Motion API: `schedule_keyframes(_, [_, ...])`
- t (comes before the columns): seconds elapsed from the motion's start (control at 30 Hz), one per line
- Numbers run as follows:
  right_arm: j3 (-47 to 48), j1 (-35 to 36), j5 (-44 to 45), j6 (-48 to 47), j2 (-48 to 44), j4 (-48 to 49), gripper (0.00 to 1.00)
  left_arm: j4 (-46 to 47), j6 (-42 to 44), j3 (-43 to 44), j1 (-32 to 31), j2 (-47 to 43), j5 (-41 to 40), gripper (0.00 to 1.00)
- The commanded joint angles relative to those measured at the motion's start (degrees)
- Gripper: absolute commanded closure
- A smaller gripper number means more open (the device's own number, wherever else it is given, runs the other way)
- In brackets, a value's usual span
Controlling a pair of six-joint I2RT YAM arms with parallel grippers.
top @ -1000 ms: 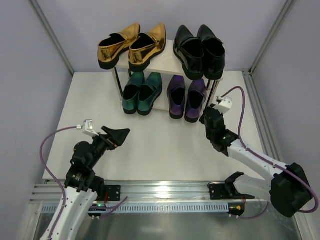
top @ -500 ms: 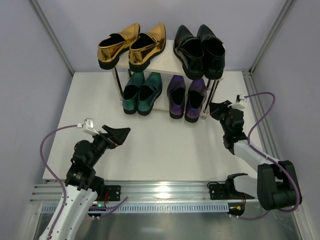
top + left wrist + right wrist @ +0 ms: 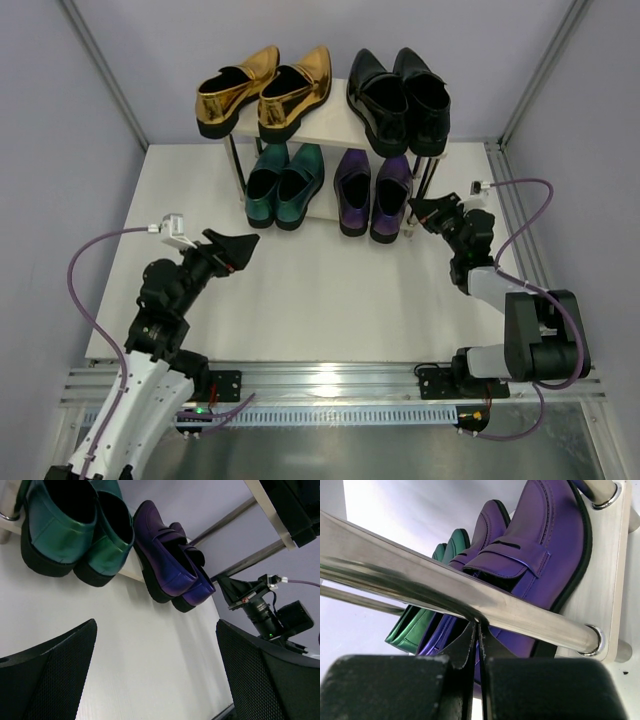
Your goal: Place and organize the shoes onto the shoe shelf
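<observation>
All the shoes sit on the shoe shelf (image 3: 325,128). The gold pair (image 3: 265,90) and black pair (image 3: 400,100) are on its top board. The teal pair (image 3: 285,185) and purple pair (image 3: 373,192) are on the lower board. My right gripper (image 3: 420,213) is shut and empty beside the shelf's front right post. In the right wrist view its tips (image 3: 479,625) reach the metal post (image 3: 520,612), with the purple shoes (image 3: 540,545) behind. My left gripper (image 3: 235,250) hangs open over bare table. Its fingers (image 3: 55,675) frame the teal pair (image 3: 70,525) and purple pair (image 3: 170,565).
The white table (image 3: 320,290) lies between grey side walls with metal frame bars. A rail (image 3: 320,385) with the arm bases runs along the near edge. Purple cables loop off both wrists. The left wrist view shows the right arm (image 3: 260,605) by the shelf.
My right arm has moved slightly toward the shelf and its wrist has turned, bringing the shut gripper from the purple shoes' heel to the shelf's front right post. The left arm rose slightly.
</observation>
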Motion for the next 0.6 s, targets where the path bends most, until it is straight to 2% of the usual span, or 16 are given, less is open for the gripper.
schedule_keyframes(0.0, [5.0,-2.8,2.8,-0.5,0.8,1.2,0.96,3.4,5.2,6.3,0.1,4.0,-3.7,0.00])
schedule_keyframes(0.13, [9.3,-4.3,4.5,-2.9,1.6,-4.5,0.96,3.4,9.3,13.4,0.1,10.3,-6.3,0.00])
schedule_keyframes(0.37, [15.0,-8.6,1.1,-3.7,3.7,-9.5,0.96,2.8,13.2,23.8,0.1,16.8,-11.4,0.00])
schedule_keyframes(0.5, [16.6,-9.3,0.1,-6.4,2.0,-13.1,0.96,-0.9,14.7,28.5,0.0,16.2,-21.5,0.00])
schedule_keyframes(0.57, [16.9,-9.3,-1.2,-8.0,-1.6,-17.1,0.96,-2.0,15.5,30.3,0.0,15.1,-31.9,0.01])
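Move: The shelf's right front post stands right at the right fingertips, about 1 cm ahead and 1 cm left; the right purple shoe lies some 8 cm ahead, 7 left and 8 lower, the right black shoe about 10 ahead, 3 left and 17 higher. From the left hand, the left gold shoe is roughly 32 cm ahead, 2 left and 10 up, the left green shoe about 27 ahead, 2 right and 15 below. Shut right fingers push the post forward, veering right off it; open left hand rises some 13 cm shelfward. ##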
